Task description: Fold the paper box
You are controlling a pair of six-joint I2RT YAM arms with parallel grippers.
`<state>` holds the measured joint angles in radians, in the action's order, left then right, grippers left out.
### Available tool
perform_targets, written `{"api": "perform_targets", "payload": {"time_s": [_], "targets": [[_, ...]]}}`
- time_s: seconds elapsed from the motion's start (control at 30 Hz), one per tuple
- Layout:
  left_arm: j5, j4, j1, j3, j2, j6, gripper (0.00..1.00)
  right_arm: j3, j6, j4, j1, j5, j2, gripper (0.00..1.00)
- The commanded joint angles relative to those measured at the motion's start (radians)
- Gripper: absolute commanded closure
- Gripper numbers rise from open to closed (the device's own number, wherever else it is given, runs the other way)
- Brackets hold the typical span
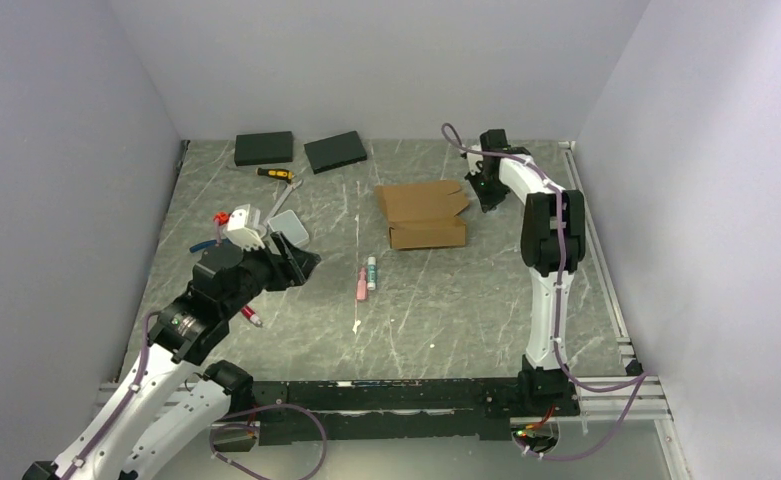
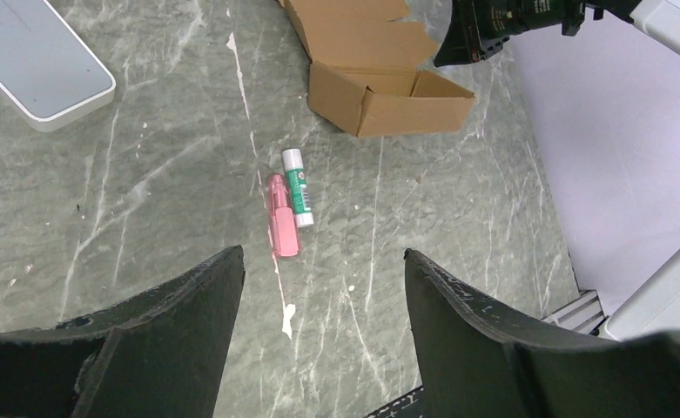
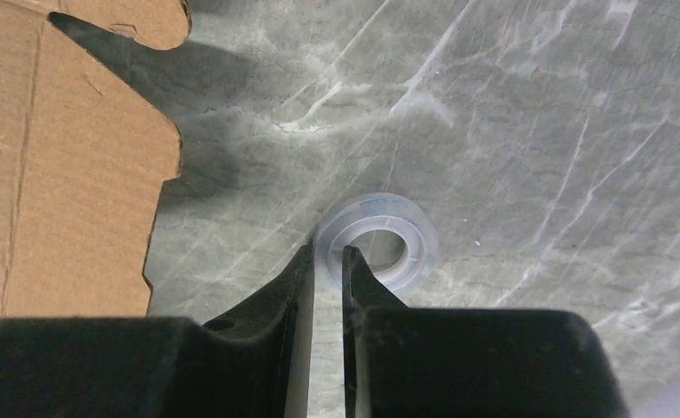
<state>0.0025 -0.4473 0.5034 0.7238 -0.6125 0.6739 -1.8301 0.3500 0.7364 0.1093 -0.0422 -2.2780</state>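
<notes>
The paper box [image 1: 421, 215] is brown cardboard, partly formed: its front walls stand up and its lid flap lies flat behind. It also shows in the left wrist view [image 2: 380, 96], and its flap edge in the right wrist view [image 3: 66, 174]. My right gripper [image 1: 486, 195] is down on the table just right of the flap. Its jaws [image 3: 327, 252] are nearly together on the wall of a clear tape roll [image 3: 410, 231], one finger inside the hole and one outside. My left gripper [image 1: 301, 258] hovers open [image 2: 323, 257] over bare table, well left of the box.
Two black slabs [image 1: 264, 148] [image 1: 335, 151] lie at the back left, with a yellow-handled screwdriver [image 1: 276, 174] near them. A white flat tray [image 2: 40, 70] sits left of centre. A pink marker [image 2: 282, 226] and a glue stick [image 2: 299, 187] lie in front of the box.
</notes>
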Motion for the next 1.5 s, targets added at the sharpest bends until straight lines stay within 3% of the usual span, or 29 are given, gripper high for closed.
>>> {"api": "perform_targets", "payload": {"time_s": [0.0,0.13,0.73,0.97,1.47], "targets": [[0.001,0.003,-0.003,0.005,0.007,0.004,0.27,0.025,-0.053,0.063,-0.060,0.198,0.006,1.00],[0.001,0.011,-0.003,0.002,0.003,0.007,0.27,0.042,-0.076,0.036,-0.092,0.291,0.054,1.00],[0.000,0.012,-0.003,0.005,0.000,0.008,0.27,0.100,-0.093,-0.049,-0.103,0.307,0.191,1.00],[0.001,0.020,-0.004,0.003,-0.008,0.007,0.27,0.072,-0.107,-0.025,-0.103,0.405,0.230,1.00],[0.015,0.039,-0.003,0.002,-0.021,0.013,0.28,0.119,-0.097,0.056,0.061,0.536,0.349,1.00]]}}
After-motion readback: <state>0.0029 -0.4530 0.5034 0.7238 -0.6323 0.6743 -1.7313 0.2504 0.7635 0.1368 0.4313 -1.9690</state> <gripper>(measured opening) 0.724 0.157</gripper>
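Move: The right gripper already pinches the tape's rim close to the table. From it, the box's open tray lies about 17 cm to the left and 8 cm nearer the base, roughly level. The raised lid stands some 19 cm left and 2 cm farther out; the glue stick lies about 34 cm left and 18 cm back. From the idle left hand, the tray is about 20 cm ahead, 30 cm right and 22 cm below. Keep the right gripper closed on the tape and ease it up off the table, drawing slightly back. Then speed up and swing it up and left towards the open box, about 12 cm up and 10 cm left in all, tilting the fingertips some 30 degrees leftward in a flick. The tape comes free while the hand is still travelling. ##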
